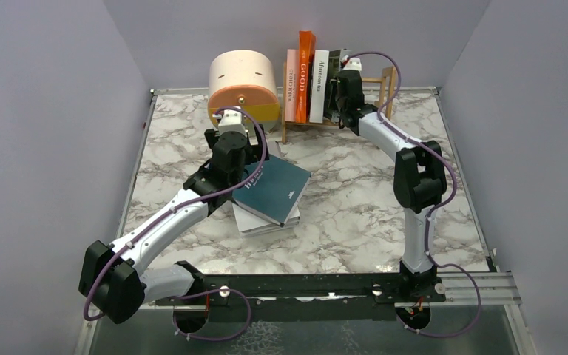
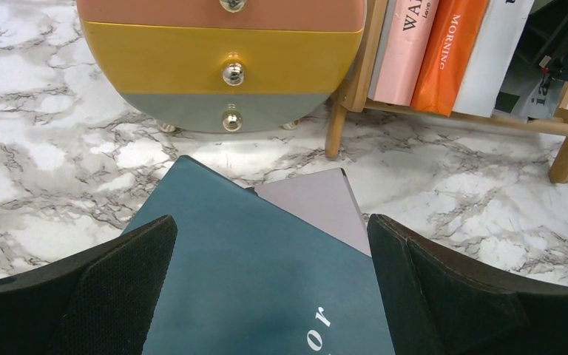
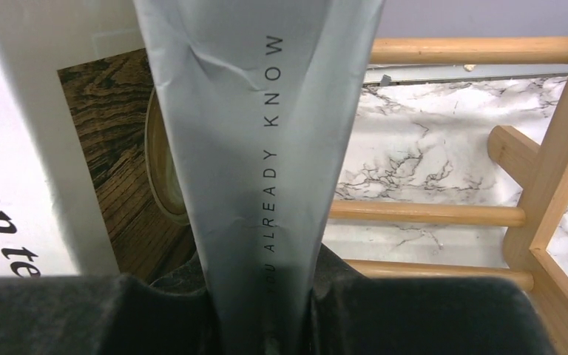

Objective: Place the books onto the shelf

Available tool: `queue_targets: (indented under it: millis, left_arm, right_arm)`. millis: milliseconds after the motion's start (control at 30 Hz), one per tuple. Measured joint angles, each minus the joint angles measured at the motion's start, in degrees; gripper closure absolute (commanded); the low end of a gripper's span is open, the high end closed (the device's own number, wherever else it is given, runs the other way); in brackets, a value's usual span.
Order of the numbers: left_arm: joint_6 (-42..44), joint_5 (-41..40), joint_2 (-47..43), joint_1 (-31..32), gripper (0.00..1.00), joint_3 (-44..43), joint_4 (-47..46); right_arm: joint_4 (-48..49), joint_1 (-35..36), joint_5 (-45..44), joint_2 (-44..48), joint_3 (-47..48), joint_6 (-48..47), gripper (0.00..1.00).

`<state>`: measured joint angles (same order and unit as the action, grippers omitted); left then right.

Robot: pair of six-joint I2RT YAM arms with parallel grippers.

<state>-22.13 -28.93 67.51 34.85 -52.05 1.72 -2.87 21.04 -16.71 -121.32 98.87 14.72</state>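
A teal book [image 1: 274,188] lies flat on top of a small stack in the middle of the table, with a grey book [image 2: 318,203] and a white one [image 1: 255,222] under it. My left gripper [image 2: 270,237] hangs open well above the teal cover [image 2: 251,274], one finger to each side. The shelf [image 1: 390,89] stands at the back and holds a pink book [image 1: 291,85], an orange book [image 1: 305,74] and a white book [image 1: 319,85] upright. My right gripper [image 3: 262,296] is shut on a thin grey book [image 3: 259,133], held upright in the shelf beside the white book [image 3: 7,185].
A round cream, orange and yellow drawer box [image 1: 242,85] stands just left of the shelf, close behind the stack. The shelf's wooden rails [image 3: 429,214] and right end post [image 3: 555,185] lie open to the right of the grey book. Walls enclose the table on three sides.
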Motion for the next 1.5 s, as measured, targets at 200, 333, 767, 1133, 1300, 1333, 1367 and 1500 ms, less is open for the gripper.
queue_targets:
  millis: [200,333,767,1133,1300,1333,1367,1500]
  left_arm:
    - [-0.02,0.66,-0.02,-0.92,0.01,0.00,0.00]
    - [-0.04,1.14,-0.04,-1.40,0.01,0.00,0.00]
    - [-0.24,2.40,-0.50,-2.29,0.01,0.00,0.00]
    - [-0.63,2.58,-1.77,-2.93,0.01,0.00,0.22]
    - [-1.99,2.29,-3.04,-3.04,0.01,0.00,1.81]
    - [-2.43,2.19,-3.43,-3.04,0.01,0.00,2.67]
    - [-2.89,1.90,-3.85,-3.04,0.01,0.00,3.54]
    - [-4.81,1.03,-6.32,-3.30,0.01,0.20,6.93]
  right_arm:
    - [-0.31,-0.37,1.84,-0.22,0.42,1.42,0.80]
    - [-0.96,-0.55,2.62,-0.98,1.77,2.10,0.63]
    - [-1.05,-0.42,5.88,-0.70,1.97,5.16,0.48]
    - [-0.28,-0.31,7.13,8.76,-3.85,6.54,0.46]
    - [0.31,-0.11,7.41,15.54,-7.85,6.69,0.45]
    - [0.50,-0.09,7.78,17.18,-9.14,6.71,0.42]
    - [0.61,-0.09,8.39,19.06,-10.69,6.73,0.42]
    - [0.72,0.22,11.69,26.80,-16.83,6.93,0.38]
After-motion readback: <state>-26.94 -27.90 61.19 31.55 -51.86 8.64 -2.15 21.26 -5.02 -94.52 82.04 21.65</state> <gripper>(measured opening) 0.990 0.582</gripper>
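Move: The right hand holds the grey book by its spine in the shelf; the resting place at its neighbours' right side has its middle about 8 cm ahead, 2 cm left and 4 cm above. From the hand, the white "Afternoon tea" book is 8 cm ahead and 6 cm left, the orange book 8 cm ahead and 11 cm left, and the shelf's right end 6 cm ahead and 16 cm right. From the left hand, that place lies roughly 28 cm ahead, 28 cm right and slightly lower. Still pinching the grey book's spine, the right hand eases about 2 cm left towards the white book, rolling its left side up as the fingers open to roughly half and let go. It then withdraws up and back from the shelf, about 12 cm up and 10 cm back, still rolling and turning a little counter-clockwise. The open left hand drifts some 3 cm left near the teal book. ##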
